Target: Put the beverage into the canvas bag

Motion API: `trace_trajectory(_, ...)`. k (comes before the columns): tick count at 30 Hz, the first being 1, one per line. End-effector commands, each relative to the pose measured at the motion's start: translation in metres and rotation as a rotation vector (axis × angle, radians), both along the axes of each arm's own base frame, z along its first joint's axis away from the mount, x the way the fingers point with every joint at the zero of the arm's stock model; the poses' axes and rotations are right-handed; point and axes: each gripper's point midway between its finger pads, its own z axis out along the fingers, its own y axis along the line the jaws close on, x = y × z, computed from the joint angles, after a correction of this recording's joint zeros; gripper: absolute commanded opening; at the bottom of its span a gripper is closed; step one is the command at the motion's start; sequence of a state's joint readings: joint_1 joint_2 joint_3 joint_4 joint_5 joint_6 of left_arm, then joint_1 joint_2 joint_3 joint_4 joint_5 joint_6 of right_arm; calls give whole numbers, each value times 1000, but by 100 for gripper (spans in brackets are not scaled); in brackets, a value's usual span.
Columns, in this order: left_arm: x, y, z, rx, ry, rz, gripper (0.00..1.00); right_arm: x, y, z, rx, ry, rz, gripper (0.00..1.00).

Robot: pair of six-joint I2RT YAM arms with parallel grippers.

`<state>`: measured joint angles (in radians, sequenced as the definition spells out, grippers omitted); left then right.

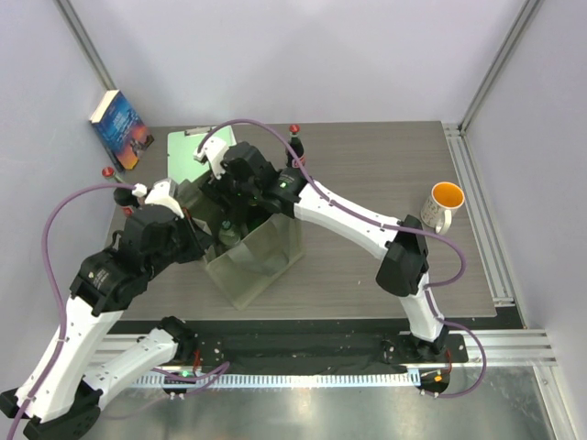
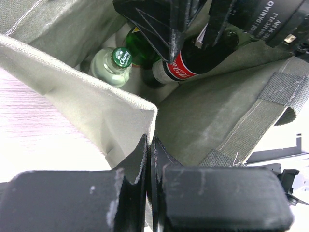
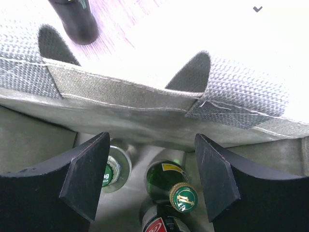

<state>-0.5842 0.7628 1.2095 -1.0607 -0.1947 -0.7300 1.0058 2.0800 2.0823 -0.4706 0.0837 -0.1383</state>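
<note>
The olive-grey canvas bag [image 1: 261, 266] stands upright between the arms. My left gripper [image 2: 149, 145] is shut on the fabric of its near rim and holds the wall out. My right gripper [image 3: 152, 179] hangs open inside the bag's mouth. Its fingers [image 3: 89, 181] stand apart on either side of the bottles and touch none of them. The beverage, a dark cola bottle with a red label [image 2: 186, 67], leans inside the bag under those fingers; its label also shows in the right wrist view as the cola bottle [image 3: 159, 223]. Beside it stand a green bottle [image 3: 176, 186] and a clear bottle with a green cap [image 2: 115, 60].
A mint-green clipboard [image 1: 186, 147] lies behind the bag, and a book [image 1: 120, 129] leans at the back left. A mug [image 1: 444, 206] with an orange inside stands at the right. A dark object [image 3: 75, 19] stands on the table just beyond the bag's far rim.
</note>
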Motion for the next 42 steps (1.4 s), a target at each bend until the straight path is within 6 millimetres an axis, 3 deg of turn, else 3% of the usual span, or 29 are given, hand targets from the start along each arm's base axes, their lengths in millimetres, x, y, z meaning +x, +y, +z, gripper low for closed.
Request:
trace_trajectory(1, 0, -2, 19, -50, -53, 1, 0, -2, -3, 48, 98, -51, -4, 75)
trace_trajectory(4, 0, -1, 19, -49, -52, 2, 0, -5, -5, 59, 119, -54, -1, 76)
trace_trajectory(8, 0, -1, 17, -45, -49, 5, 0, -15, -11, 89, 177, -64, 15, 76)
trace_trajectory(14, 1, -2, 18, -52, -53, 6, 2, -36, -33, 153, 300, -95, 32, 76)
trace_trajectory(18, 0, -1, 19, -58, -55, 10, 8, -48, -56, 195, 376, -130, 17, 76)
trace_trajectory(22, 0, -1, 20, -59, -60, 9, 33, -37, -87, 215, 388, -189, -103, 76)
trace_trajectory(24, -1, 0, 22, -61, -64, 12, 48, -23, -106, 218, 382, -212, -193, 76)
trace_trajectory(27, -1, 3, 23, -50, -67, 19, 63, -1, -133, 216, 381, -201, -284, 76)
trace_trajectory(28, -1, 4, 23, -45, -66, 21, 66, 13, -150, 212, 372, -191, -330, 76)
trace_trajectory(31, 0, 5, 22, -36, -63, 28, 74, 35, -173, 200, 350, -165, -390, 76)
trace_trajectory(35, 2, 10, 20, -7, -62, 42, 79, 78, -209, 167, 279, -117, -470, 76)
trace_trajectory(38, 4, 15, 19, 26, -63, 64, 81, 96, -215, 143, 251, -60, -447, 76)
trace_trajectory(42, 8, 13, 19, 36, -59, 64, 81, 110, -205, 116, 220, -6, -387, 76)
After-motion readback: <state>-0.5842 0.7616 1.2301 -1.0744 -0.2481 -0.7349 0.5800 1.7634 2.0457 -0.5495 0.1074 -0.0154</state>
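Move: The Coke bottle standing on the table lies about 20 cm ahead of the open right hand, 18 cm to its right and 16 cm lower. The clipboard is 25 cm ahead and 5 cm left; the canvas bag is around and below this hand, its middle 6 cm right and 12 cm down. From the left hand, pinching the bag's rim, that Coke is some 35 cm ahead, 19 cm right and 19 cm down. Open right hand lifts clear of the bag, swings some 20 cm right, then forward; left releases its rim. ##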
